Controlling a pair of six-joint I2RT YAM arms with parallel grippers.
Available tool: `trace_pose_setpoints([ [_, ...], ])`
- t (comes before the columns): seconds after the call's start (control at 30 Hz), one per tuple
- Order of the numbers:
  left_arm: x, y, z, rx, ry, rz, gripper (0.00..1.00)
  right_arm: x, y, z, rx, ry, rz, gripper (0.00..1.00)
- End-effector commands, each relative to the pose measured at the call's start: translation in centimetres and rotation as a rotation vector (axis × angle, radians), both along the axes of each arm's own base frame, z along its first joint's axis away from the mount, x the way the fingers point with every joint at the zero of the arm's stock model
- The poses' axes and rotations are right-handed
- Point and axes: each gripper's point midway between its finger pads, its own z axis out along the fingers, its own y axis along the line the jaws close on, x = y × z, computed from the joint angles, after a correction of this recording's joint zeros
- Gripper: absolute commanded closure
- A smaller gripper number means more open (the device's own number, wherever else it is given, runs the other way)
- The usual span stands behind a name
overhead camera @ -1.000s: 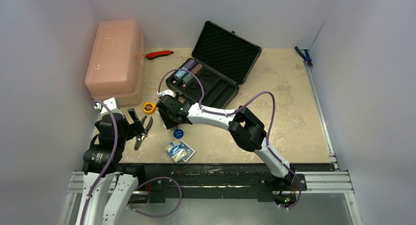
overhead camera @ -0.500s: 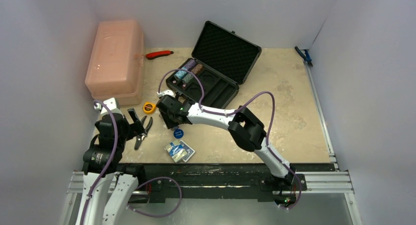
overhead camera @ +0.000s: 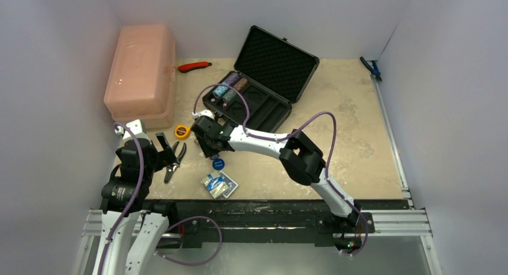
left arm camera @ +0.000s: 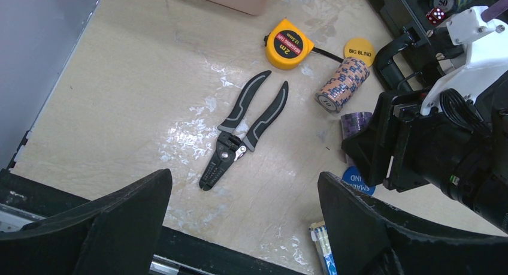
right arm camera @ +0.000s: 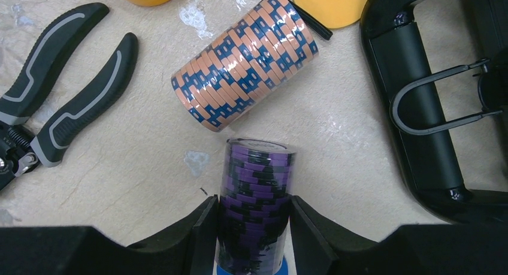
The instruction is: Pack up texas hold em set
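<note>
The black case (overhead camera: 254, 109) lies open at the table's middle back, with chip stacks (overhead camera: 230, 85) in its left slots. My right gripper (right arm camera: 254, 227) is shut on a purple-and-black chip stack (right arm camera: 256, 179) just left of the case handle (right arm camera: 419, 107). An orange-and-blue chip stack (right arm camera: 244, 70) lies on its side just beyond it. A blue disc (overhead camera: 218, 163) and the blue-white card deck (overhead camera: 219, 185) lie nearer the front edge. My left gripper (left arm camera: 245, 227) hangs open above the pliers, with nothing between its fingers (left arm camera: 120, 221).
Black-handled pliers (left arm camera: 242, 128) and a yellow tape measure (left arm camera: 289, 44) lie left of the chips, a yellow BIG BLIND disc (left arm camera: 358, 50) beside them. A pink plastic box (overhead camera: 142, 71) stands back left, a red knife (overhead camera: 194, 66) left of the case.
My right gripper's jaws have come in a little around the purple chip stack. The left arm has not moved.
</note>
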Motion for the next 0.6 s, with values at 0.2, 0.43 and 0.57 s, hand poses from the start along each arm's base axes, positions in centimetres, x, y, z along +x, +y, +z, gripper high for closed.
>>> trace_pose_setpoints([
  [0.2,0.1,0.3,0.9,0.004,-0.031,0.013,0.08,1.5,1.1,13.0,0.225,-0.141,-0.066,1.00],
  [0.43,0.1,0.3,0.9,0.007,-0.026,0.015,0.08,2.0,0.5,14.9,0.267,-0.179,-0.117,1.00],
  [0.57,0.2,0.3,0.8,0.007,-0.022,0.014,0.08,2.4,-0.2,16.1,0.283,-0.210,-0.153,1.00],
])
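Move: The right fingers already hold the purple chip stack, low over the table. The open case's tray, where it belongs, has its middle about 15 cm ahead and 12 cm to the right, roughly level. The orange chip stack lies 5 cm ahead and 3 cm left, the case handle 7 cm ahead and 6 cm right, the small blind button 5 cm back and 2 cm right. From the left hand, the purple stack is some 11 cm ahead, 13 cm right and 16 cm below. Almost straight up goes the right hand, about 9 cm, quickly after a soft start, easing about 1 cm forward near the top. Its fingers keep their pinch around the purple chip stack and lift it off the table, while the wrist tilts some 10 degrees, left side rising and fingertips swinging slightly forward. ##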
